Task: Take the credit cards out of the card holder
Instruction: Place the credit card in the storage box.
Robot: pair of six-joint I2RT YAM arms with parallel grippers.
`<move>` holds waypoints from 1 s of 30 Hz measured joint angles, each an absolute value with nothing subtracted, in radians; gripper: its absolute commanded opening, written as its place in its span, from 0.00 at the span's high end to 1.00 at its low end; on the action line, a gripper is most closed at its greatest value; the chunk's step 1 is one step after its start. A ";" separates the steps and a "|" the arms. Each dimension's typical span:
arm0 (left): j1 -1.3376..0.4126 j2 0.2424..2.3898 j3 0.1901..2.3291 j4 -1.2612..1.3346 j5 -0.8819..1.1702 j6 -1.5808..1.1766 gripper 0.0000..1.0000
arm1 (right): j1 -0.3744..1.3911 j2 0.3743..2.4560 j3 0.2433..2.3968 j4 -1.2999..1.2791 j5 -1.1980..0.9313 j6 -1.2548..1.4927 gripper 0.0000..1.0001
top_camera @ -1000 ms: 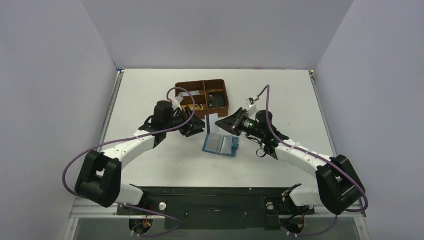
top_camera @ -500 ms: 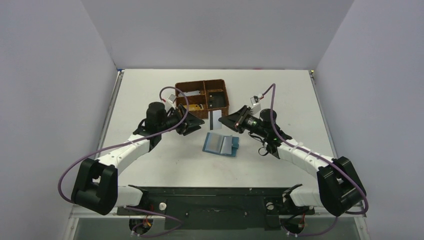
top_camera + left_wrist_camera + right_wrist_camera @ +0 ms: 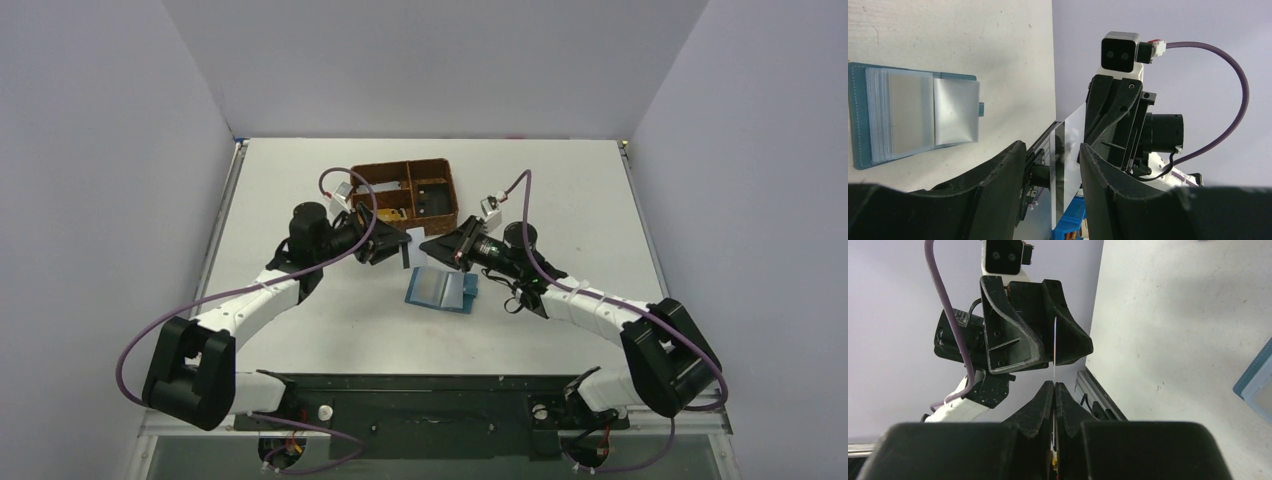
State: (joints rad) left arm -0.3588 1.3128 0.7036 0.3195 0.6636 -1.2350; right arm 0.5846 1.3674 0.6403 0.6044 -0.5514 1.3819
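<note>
The teal card holder (image 3: pixel 441 289) lies open on the table, its grey-blue pockets (image 3: pixel 913 117) facing up. Just above and left of it, my right gripper (image 3: pixel 432 247) is shut on a thin shiny credit card (image 3: pixel 409 246), which sticks out edge-on past its tips (image 3: pixel 1054 350). The free end of that card (image 3: pixel 1068 160) sits between the fingers of my left gripper (image 3: pixel 1052 147), which is open, with a gap on the left side and the card close to the right finger (image 3: pixel 1098 170). In the right wrist view the left gripper (image 3: pixel 1055 357) faces my right gripper (image 3: pixel 1054 384) head on.
A brown woven compartment basket (image 3: pixel 405 193) stands just behind the two grippers. White walls close in the table on the left, back and right. The black rail with the arm bases (image 3: pixel 420 405) runs along the near edge.
My right gripper has moved left with the card, bringing its free end between the open left fingers. The left gripper has risen slightly.
</note>
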 measured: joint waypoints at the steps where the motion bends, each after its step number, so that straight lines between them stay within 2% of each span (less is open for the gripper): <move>1: -0.359 1.313 0.704 0.321 0.664 -1.238 0.63 | 0.588 1.375 0.641 0.613 -0.551 1.387 1.00; 4: -0.359 1.313 0.704 0.327 0.666 -1.245 0.69 | 0.595 1.385 0.642 0.627 -0.551 1.398 1.00; 8: -0.359 1.313 0.703 0.331 0.670 -1.250 0.90 | 0.597 1.386 0.646 0.632 -0.551 1.400 1.00; 9: -0.360 1.313 0.703 0.335 0.672 -1.251 0.99 | 0.597 1.386 0.647 0.632 -0.551 1.400 1.00; 12: -0.361 1.313 0.704 0.353 0.675 -1.254 1.00 | 0.598 1.386 0.647 0.609 -0.550 1.394 1.00; 13: -0.361 1.313 0.704 0.357 0.675 -1.254 1.00 | 0.598 1.386 0.647 0.602 -0.550 1.392 0.96; 14: -0.363 1.313 0.704 0.357 0.675 -1.253 1.00 | 0.598 1.386 0.647 0.595 -0.550 1.387 0.82; 15: -0.364 1.313 0.704 0.354 0.675 -1.253 1.00 | 0.599 1.386 0.647 0.585 -0.548 1.378 0.74; 16: -0.365 1.313 0.704 0.352 0.675 -1.250 1.00 | 0.600 1.385 0.648 0.570 -0.545 1.364 0.58; 19: -0.369 1.313 0.704 0.324 0.676 -1.235 1.00 | 0.604 1.375 0.655 0.510 -0.520 1.323 0.34; 21: -0.372 1.311 0.704 0.305 0.676 -1.222 1.00 | 0.604 1.350 0.661 0.448 -0.496 1.292 0.28; 23: -0.374 1.305 0.704 0.281 0.676 -1.211 1.00 | 0.604 1.315 0.667 0.385 -0.467 1.253 0.26; 30: -0.379 1.277 0.704 0.221 0.666 -1.166 1.00 | 0.604 1.187 0.683 0.196 -0.344 1.153 0.24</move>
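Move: The credit card hangs level between my two hands, pinched by my right; its near strip already lies between my left hand's open fingers, its middle about 3 cm right and 1 cm back of that hand. The storage box is some 20 cm ahead of my left hand, 16 cm below, and the card holder 8 cm right, 2 cm back, 18 cm below. From my right hand the card's middle is about 3 cm left. I shut my left fingers on the credit card's stripe-side edge, from half open, almost in place, then open my right fingers wide and let go. My right hand dips about 2 cm, then backs off some 3 cm to the right, tipping its fingers down about 15 degrees; my left hand keeps the pinch and eases back about 1.5 cm, sinking slightly. ##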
